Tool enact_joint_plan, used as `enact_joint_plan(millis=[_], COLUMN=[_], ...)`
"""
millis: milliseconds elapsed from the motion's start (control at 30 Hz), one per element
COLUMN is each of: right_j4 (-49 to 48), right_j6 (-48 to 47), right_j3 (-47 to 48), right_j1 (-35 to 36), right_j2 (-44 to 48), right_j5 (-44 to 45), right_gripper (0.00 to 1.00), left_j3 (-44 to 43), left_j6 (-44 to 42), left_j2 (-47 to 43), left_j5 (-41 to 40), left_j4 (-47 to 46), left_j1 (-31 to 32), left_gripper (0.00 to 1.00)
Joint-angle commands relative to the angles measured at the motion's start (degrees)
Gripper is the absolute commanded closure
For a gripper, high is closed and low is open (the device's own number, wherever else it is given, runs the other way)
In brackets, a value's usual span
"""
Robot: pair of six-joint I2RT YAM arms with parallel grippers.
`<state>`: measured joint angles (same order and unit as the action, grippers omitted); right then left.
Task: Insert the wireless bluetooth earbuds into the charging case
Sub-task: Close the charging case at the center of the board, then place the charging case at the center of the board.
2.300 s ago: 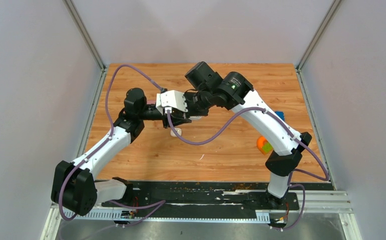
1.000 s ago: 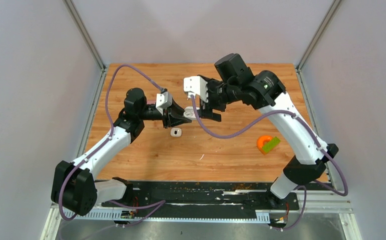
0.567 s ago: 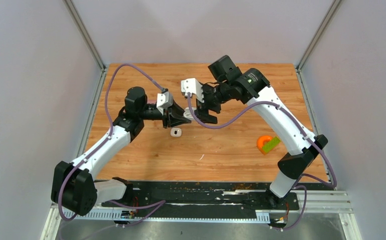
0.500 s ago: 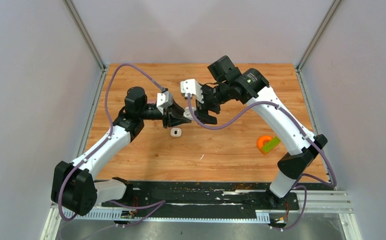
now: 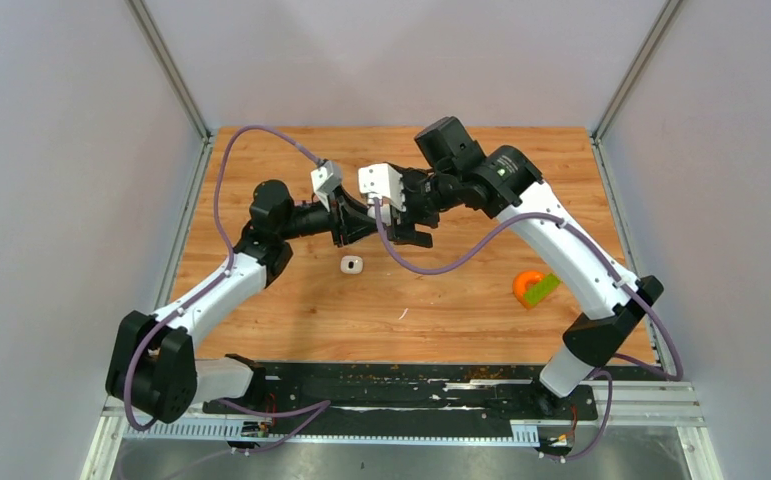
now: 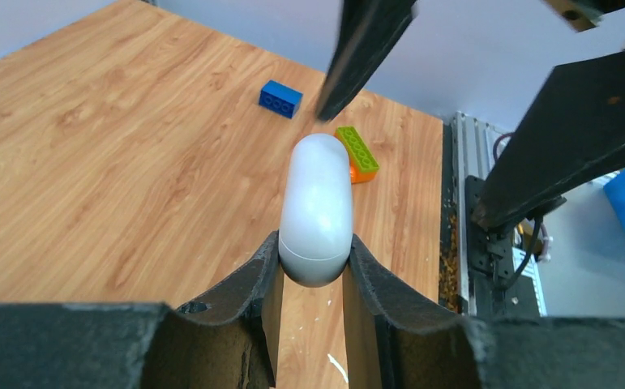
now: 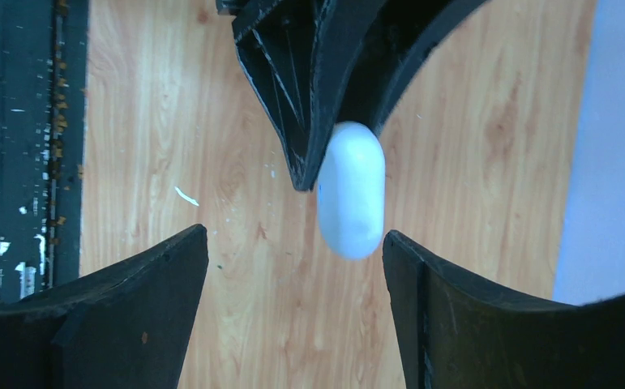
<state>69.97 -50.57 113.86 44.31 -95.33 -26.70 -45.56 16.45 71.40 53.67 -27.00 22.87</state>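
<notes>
The charging case point(image 6: 317, 207) is a smooth white capsule with its lid closed. My left gripper point(image 6: 313, 251) is shut on its near end and holds it above the wooden table. In the right wrist view the case point(image 7: 351, 190) sticks out from the left fingers point(image 7: 297, 89) toward my right gripper point(image 7: 294, 237). The right gripper is open, and the case's tip sits close to the inside of its right finger. In the top view the two grippers point(image 5: 373, 222) point(image 5: 403, 226) meet over the table's middle. A small white piece with a dark centre point(image 5: 351, 265), apparently an earbud, lies on the table below them.
A blue brick point(image 6: 280, 98) and a green brick on an orange one point(image 5: 533, 288) lie on the right side of the table. A thin white sliver point(image 5: 401, 313) lies near the front. A black rail point(image 5: 411, 390) runs along the near edge.
My left gripper has turned with the case, moving a little toward the far edge. The right gripper has shifted left and closed in, so the case's tip now lies between its open fingers.
</notes>
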Motion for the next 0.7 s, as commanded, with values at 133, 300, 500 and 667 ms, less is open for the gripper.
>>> enact_joint_plan(millis=[133,300,500,667], right_j4=[-8.7,-10.45,-14.82,-15.74], right_j6=[7.94,16.81,21.6,21.08], right_j3=[-4.1,-10.14,-21.06,-23.19], right_j1=[-10.53,-19.07,-22.6,-23.4], right_j2=[6.83,9.56,14.31,15.43], right_j5=[5.77,0.64,0.23,3.42], right_gripper=[0.21,0.2,0.2,0.2], left_j3=[0.91,-3.21,-11.74,-17.28], left_j6=[-0.72,0.06,-2.35,-2.8], left_j2=[2.2,7.07,18.72,29.18], left_j5=[-1.93,-3.34,-4.63,-2.93], left_j4=[2.49,13.21,28.73,35.9], left_j1=[-0.57,-0.69,-0.72,-0.45], left_gripper=[1.0,1.0,1.0,0.98])
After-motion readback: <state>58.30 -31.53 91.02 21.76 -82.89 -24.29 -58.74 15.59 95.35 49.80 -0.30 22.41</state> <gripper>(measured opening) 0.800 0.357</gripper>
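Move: The left hand holds the closed charging case; its goal, the board's centre, lies about 11 cm ahead, 4 cm right and 25 cm below. The white box stands some 5 cm ahead, 6 cm left and 26 cm below that hand. From the open right hand, the case is about 2 cm ahead, 3 cm left and 2 cm below, and the orange-green block about 2 cm ahead, 28 cm right and 28 cm below. The left hand lowers the closed case about 13 cm towards the board's centre; the open right hand withdraws rightward. ##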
